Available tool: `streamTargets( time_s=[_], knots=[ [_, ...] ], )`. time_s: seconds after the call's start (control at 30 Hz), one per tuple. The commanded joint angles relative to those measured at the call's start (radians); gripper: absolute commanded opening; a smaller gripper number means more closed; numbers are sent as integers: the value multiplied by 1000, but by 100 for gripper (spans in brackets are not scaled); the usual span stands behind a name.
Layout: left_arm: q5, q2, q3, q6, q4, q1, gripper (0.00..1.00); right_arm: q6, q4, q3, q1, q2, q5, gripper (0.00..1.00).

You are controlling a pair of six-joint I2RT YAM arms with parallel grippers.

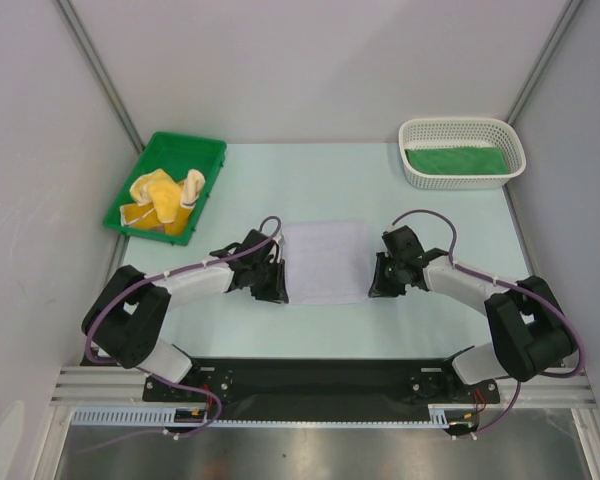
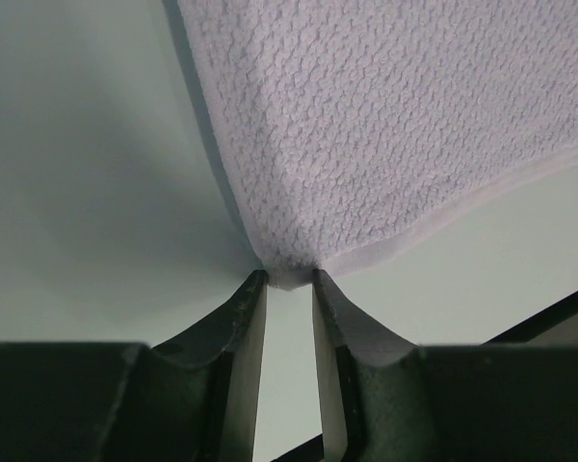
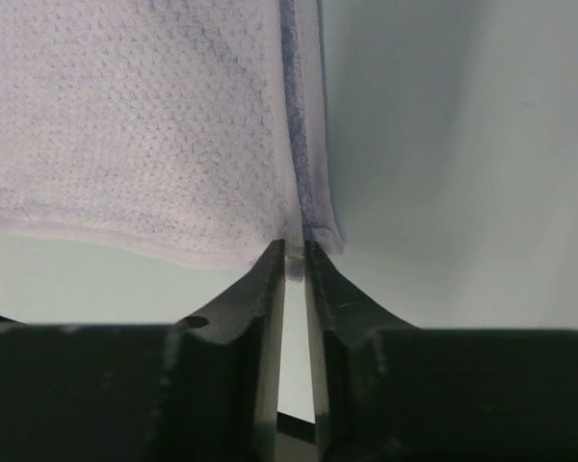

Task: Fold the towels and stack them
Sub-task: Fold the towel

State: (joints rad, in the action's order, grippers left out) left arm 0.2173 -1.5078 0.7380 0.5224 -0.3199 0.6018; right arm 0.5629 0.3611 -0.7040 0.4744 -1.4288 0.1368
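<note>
A pale lavender towel (image 1: 325, 262) lies spread out in the middle of the table. My left gripper (image 1: 278, 290) is at its near left corner. In the left wrist view the corner of the towel (image 2: 366, 125) is bunched between the two fingertips of the gripper (image 2: 289, 279) and rises in a ridge. My right gripper (image 1: 378, 288) is at the near right corner. There the jaws (image 3: 295, 252) stand almost together, with the towel's (image 3: 135, 125) hemmed corner pinched between them. Yellow towels (image 1: 165, 195) lie crumpled at the back left. A green towel (image 1: 458, 160) lies flat at the back right.
A green plastic tray (image 1: 208, 150) at the back left holds the yellow towels. A white mesh basket (image 1: 462, 130) at the back right holds the green towel. Grey walls close in the table on both sides and behind.
</note>
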Motion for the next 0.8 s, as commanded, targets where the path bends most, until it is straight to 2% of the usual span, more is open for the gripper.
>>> streamTargets(
  time_s=[0.0, 0.1, 0.17, 0.2, 0.27, 0.6, 0.77],
  knots=[
    [22, 3, -8, 19, 41, -2, 30, -1, -17, -17, 10, 1, -31, 16],
    [25, 11, -6, 24, 38, -2, 23, 2, -11, -18, 15, 10, -42, 3],
    [27, 15, -2, 27, 36, -2, 15, 3, -2, -25, 16, 28, -51, 0],
    [27, 20, 0, 27, 32, -2, 8, 2, 1, -31, 18, 34, -57, 0],
    [28, 20, 11, 27, 25, -2, 0, -1, 16, -40, 17, 48, -66, 0],
    [31, 67, 35, 60, -13, 0, 0, -24, 71, -80, 17, 76, -130, 0],
    [60, 74, 0, 122, 70, 21, 0, -40, 65, -65, 15, 59, -169, 0]
  ],
)
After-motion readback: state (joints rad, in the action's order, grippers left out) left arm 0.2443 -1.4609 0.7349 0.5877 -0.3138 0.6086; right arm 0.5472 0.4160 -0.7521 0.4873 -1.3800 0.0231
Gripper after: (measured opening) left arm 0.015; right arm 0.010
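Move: The light towel lies flat between the two hands. Its near left corner sits between the left hand's part-open fingers, and its near right corner sits between the right hand's, both about level with the fingertips. From the left hand, the far left corner is some 17 cm straight ahead. From the right hand, the far right corner is about 16 cm ahead and 1 cm to the left. Both hands hold their places at the towel's near corners while the fingers, already around the cloth, close fully and pinch it, the right hand's slightly sooner. Then both begin to lift the near edge: the right rises about 2 cm, going some 1.5 cm forward towards the far edge and a little right, while the left follows later, up about 1.5 cm and 1 cm to its right, each wrist tilting only slightly. ##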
